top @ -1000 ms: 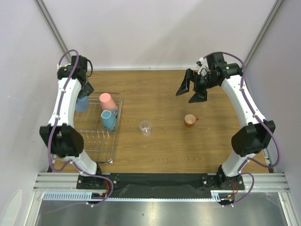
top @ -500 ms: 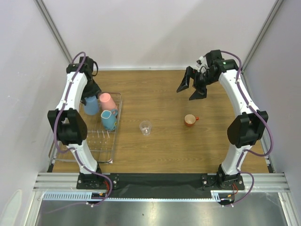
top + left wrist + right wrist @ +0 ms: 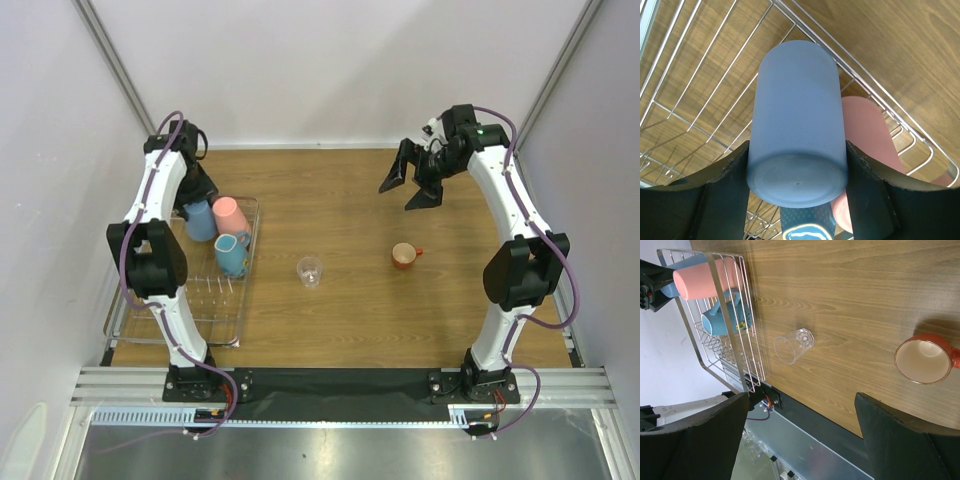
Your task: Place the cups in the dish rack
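Observation:
My left gripper is shut on the light-blue tumbler, one finger on each side near its base. It holds the tumbler over the back of the wire dish rack, close beside the pink tumbler. The turquoise mug lies in the rack just in front of them. A tiny clear glass lies on the table's middle, and the orange mug stands to its right. My right gripper hangs open high above the back right, nothing between its fingers.
The rack's thin prongs run under the tumbler. Both side walls and the back wall close in the wooden table. The right wrist view shows the glass and orange mug far below.
The left arm has carried the light-blue tumbler rightward over the rack, up to the pink tumbler. The right arm has folded back a little, its gripper still open.

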Available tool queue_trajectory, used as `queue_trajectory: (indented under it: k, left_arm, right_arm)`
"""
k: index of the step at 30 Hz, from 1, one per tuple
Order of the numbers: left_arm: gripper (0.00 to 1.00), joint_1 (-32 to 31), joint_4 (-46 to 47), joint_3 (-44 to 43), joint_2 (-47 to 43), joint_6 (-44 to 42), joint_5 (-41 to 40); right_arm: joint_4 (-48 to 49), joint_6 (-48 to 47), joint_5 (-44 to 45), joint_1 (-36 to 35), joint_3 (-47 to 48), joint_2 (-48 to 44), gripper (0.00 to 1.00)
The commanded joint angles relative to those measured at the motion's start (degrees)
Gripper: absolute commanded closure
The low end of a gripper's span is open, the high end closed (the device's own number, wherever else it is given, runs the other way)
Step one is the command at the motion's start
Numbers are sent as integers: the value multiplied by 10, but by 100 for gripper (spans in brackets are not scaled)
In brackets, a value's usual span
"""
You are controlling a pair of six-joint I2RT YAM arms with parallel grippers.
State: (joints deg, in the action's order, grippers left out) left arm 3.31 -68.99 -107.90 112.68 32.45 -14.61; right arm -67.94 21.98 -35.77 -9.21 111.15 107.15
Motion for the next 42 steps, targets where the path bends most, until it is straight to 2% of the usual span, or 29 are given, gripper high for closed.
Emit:
queue_trajectory:
  k: [1,2,4,5,7,11,13,14,20,25,29,34,36,37,41,42]
  left_arm:
    - [100,12,18,-32,9,-17,13]
    - [98,13,15,-33,10,-17,13]
    - [89,13,22,-30,10,-22,13]
    - [77,13,26,-28,9,-26,13]
    - [68,13,39,-12,2,-29,16]
    - [42,13,47,-1,-4,-30,6]
    - [34,13,46,0,-6,-31,4]
    - [26,13,47,2,-7,-32,3]
    - [1,13,57,15,-18,-36,2]
    - [0,13,56,17,-26,-36,6]
    - [0,13,49,21,-60,-30,2]
    - [0,12,41,35,-119,-7,18]
    - [0,10,38,50,-156,0,27]
    - [0,9,40,59,-170,7,30]
    - [0,6,69,125,-264,26,57]
    - [0,5,77,138,-301,34,87]
  right_arm:
    - [-1,-2,-10,3,21,0,6]
    - [-1,-2,-11,3,20,0,6]
    - [0,0,-11,4,19,0,6]
    - [1,-1,-11,3,18,0,6]
    - [2,1,-11,3,16,0,6]
    - [4,2,-13,3,13,-1,6]
    - [5,3,-15,3,12,-2,6]
    - [5,4,-15,3,11,-2,6]
    - [10,7,-20,3,3,-5,6]
    - [4,8,10,2,-6,-16,6]
    - [-22,5,146,-5,-30,-33,8]
    - [1,25,254,-10,-128,-75,19]
    - [24,28,269,-10,-180,-97,35]
    - [32,29,272,-10,-199,-102,39]
    - [81,34,272,-10,-282,-114,38]
    - [90,36,272,-9,-291,-117,38]
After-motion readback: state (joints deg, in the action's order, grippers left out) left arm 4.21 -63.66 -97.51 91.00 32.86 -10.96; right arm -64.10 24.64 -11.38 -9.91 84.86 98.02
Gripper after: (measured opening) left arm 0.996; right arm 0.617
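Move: The left hand still grips the blue cup, already down in the rack, its middle some 5 cm below the hand point and about 1 cm nearer. The pink cup is about 7 cm to the right, level with the hand point, the patterned mug 7 cm right and 7 cm back. For the right hand, empty, the small red cup lies about 3 cm back, 3 cm right and 21 cm below; the clear glass is 20 cm left and 6 cm back. Settling forward and down by only a centimetre or so, the left hand opens its fingers wide, lets go of the blue cup, then withdraws up about 10 cm and back 5, its fingertips swinging forward. Late on, the right hand dives down some 11 cm, also right and back, towards the red cup, swinging its fingers from leftward to steeper and part-closing them, without touching it. ##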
